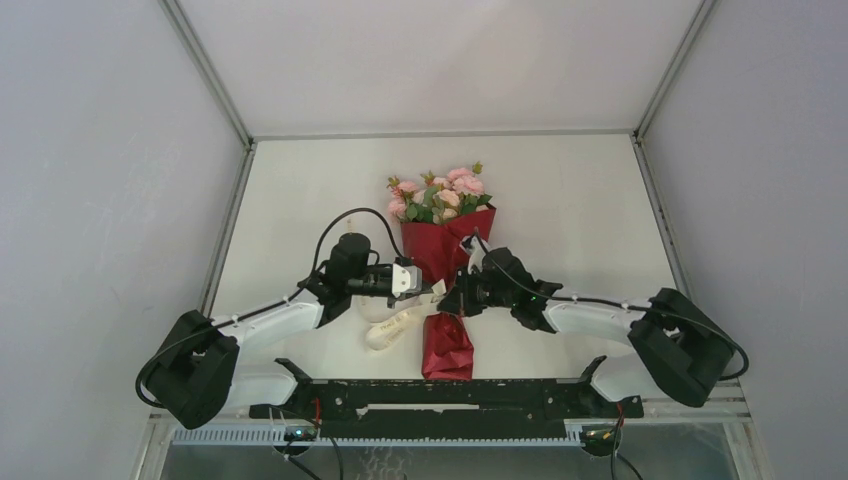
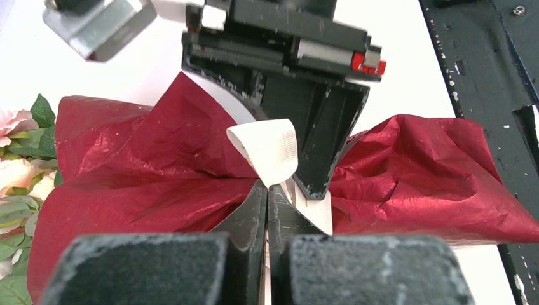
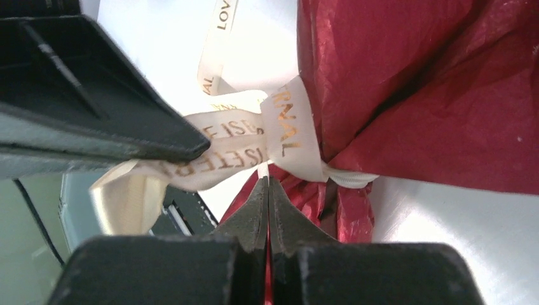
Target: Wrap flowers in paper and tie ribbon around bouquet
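The bouquet lies in the middle of the table, with pink flowers (image 1: 440, 195) at the far end and dark red paper (image 1: 440, 255) pinched to a waist. The cream ribbon (image 3: 286, 127) with gold lettering circles that waist, and a loose tail (image 1: 390, 328) trails to the left. My left gripper (image 2: 268, 187) is shut on a ribbon loop (image 2: 267, 146) at the waist. My right gripper (image 3: 267, 181) meets it from the right, its jaws shut with a thin ribbon strand at their tips. The paper (image 2: 146, 171) flares to both sides, and blooms (image 2: 16, 159) show at the left edge.
A black frame rail (image 1: 440, 395) runs along the near table edge just below the bouquet's foot, also seen as the rail (image 2: 489, 76) in the left wrist view. Grey enclosure walls (image 1: 100, 200) bound the white table on three sides.
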Motion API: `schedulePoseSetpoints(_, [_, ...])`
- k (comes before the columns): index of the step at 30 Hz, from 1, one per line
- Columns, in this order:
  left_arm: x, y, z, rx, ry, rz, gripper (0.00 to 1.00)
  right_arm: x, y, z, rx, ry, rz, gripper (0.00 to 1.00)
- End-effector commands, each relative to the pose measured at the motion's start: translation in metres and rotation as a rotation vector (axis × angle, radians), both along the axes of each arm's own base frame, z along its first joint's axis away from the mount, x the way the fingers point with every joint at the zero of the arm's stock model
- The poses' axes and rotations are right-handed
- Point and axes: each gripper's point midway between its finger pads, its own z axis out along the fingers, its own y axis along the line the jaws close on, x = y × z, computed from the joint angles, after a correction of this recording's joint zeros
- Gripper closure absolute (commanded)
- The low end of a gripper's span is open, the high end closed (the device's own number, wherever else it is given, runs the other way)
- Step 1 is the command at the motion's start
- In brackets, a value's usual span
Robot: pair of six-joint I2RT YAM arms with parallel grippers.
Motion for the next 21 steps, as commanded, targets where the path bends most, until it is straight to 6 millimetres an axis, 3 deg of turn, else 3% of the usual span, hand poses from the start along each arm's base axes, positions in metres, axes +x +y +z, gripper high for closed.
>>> schedulePoseSetpoints(1, [0.002,0.002,0.005,-0.017,-0.047,-0.002,1.00,0.006,-0.010,0.037,0.018,-0.088,-0.007,1.00])
schedulePoseSetpoints(5, [0.002,0.001,0.006,-0.023,-0.047,-0.005,1.00,0.001,-0.062,0.029,-0.120,-0.027,-0.097,1.00])
schedulePoseSetpoints(9, [0.003,0.000,0.007,-0.030,-0.054,-0.008,1.00,0.006,-0.131,0.027,-0.224,0.029,-0.276,1.00])
schedulePoseSetpoints(12, [0.005,0.001,0.008,-0.032,-0.061,-0.002,1.00,0.012,-0.189,0.039,-0.236,0.058,-0.486,1.00])
schedulePoseSetpoints(16, [0.007,0.001,0.010,-0.033,-0.070,0.007,1.00,0.030,-0.226,0.070,-0.157,0.019,-0.694,1.00])
schedulePoseSetpoints(21, [0.009,0.002,0.009,-0.031,-0.075,0.010,1.00,0.041,-0.257,0.110,-0.130,-0.041,-0.847,1.00])
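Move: The right fingers are already shut on the ribbon tail, with the knot at the bouquet's waist about 2 cm ahead and 3 cm below; the bare table they head for lies some 24 cm to the right and 4 cm ahead. The slack ribbon loop rests roughly 14 cm to the right hand's left and 6 cm back. From the left fingers, pinching the bow loop, the knot is about 3 cm right, 1 cm back and 4 cm below, and that bare table some 27 cm right and 2 cm ahead. Still pinching the ribbon tail, the right hand lifts off the knot and then sweeps quickly right, across and clear of the bouquet, about 24 cm, rising some 8 cm and easing slightly forward at the same time. It swings about 45 degrees clockwise on the way. The left fingers stay shut on the bow loop and hold it practically still above the knot. ##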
